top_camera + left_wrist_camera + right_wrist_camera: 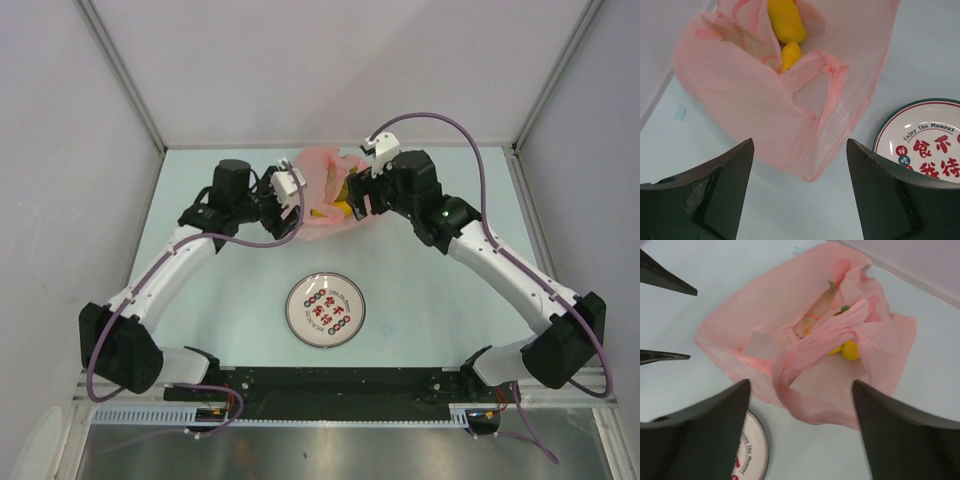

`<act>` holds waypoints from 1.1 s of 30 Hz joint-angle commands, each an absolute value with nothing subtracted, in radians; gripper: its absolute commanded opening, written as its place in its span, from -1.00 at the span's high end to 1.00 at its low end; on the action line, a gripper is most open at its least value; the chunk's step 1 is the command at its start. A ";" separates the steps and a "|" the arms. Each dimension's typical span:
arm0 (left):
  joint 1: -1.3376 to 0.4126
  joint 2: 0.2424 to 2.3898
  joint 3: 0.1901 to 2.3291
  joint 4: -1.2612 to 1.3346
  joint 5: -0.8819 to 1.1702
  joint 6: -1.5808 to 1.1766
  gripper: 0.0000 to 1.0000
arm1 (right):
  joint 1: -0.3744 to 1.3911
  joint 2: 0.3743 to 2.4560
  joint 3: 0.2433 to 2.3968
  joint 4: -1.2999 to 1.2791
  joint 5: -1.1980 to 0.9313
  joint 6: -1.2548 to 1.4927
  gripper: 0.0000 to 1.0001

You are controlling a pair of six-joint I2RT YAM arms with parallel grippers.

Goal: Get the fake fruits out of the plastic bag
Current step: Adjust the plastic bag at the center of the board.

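Observation:
The pink plastic bag [322,172] lies crumpled at the far middle of the table, its mouth open. Inside it I see yellow fake fruits [786,21], one of them round [850,350], and a bit of green [844,308]; other fruits are hidden by the film. My left gripper [293,212] is at the bag's left side, open, with a bag corner [810,170] lying loose between its fingers. On the bag's right side my right gripper [359,200] hangs open above a handle loop [815,347], with nothing pinched.
A round white plate [326,310] with a dark green rim and red print sits in the middle of the table, nearer than the bag. White walls stand close behind the bag and along both sides.

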State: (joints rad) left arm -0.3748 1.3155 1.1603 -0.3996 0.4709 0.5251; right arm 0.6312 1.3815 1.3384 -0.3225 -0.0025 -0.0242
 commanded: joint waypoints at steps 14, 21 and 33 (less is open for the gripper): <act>-0.538 1.611 1.268 -0.180 0.275 0.620 -0.32 | 0.591 1.344 1.286 -0.284 -0.038 0.051 0.79; -0.494 1.649 1.423 -0.323 0.461 0.505 -0.18 | 0.572 1.302 1.210 -0.285 -0.052 0.055 0.77; -0.355 1.789 1.608 -0.499 0.673 0.319 1.00 | 0.499 1.293 1.152 -0.249 -0.063 0.058 0.98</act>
State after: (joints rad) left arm -0.4107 1.7622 1.5822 -0.4839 0.5835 0.4335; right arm 0.5056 1.3163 1.1553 -0.3069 -0.0547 0.0555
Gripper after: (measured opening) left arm 0.034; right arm 0.055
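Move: The plastic bag's right handle, a bunched strand, stands almost in the right hand's open fingers: about 3 cm ahead, 1 to the right and 2 below. For the left hand, the bag's left handle loop is some 5 cm ahead, 7 to the right and 5 below. The fruits lie deep in the bag, about 11 cm ahead, 13 to the right and 19 below the left hand; the plate is 16 cm behind it, 8 to the right and 21 below. The bag's right handle is pinched as the right hand edges forward and closes, then carried about 3 cm to the right and 4 cm down. To the bag's left handle the left hand goes right and forward, about 7 cm each way, dipping some 7 cm and coming most of the way back up before its fingers shut on the film. ##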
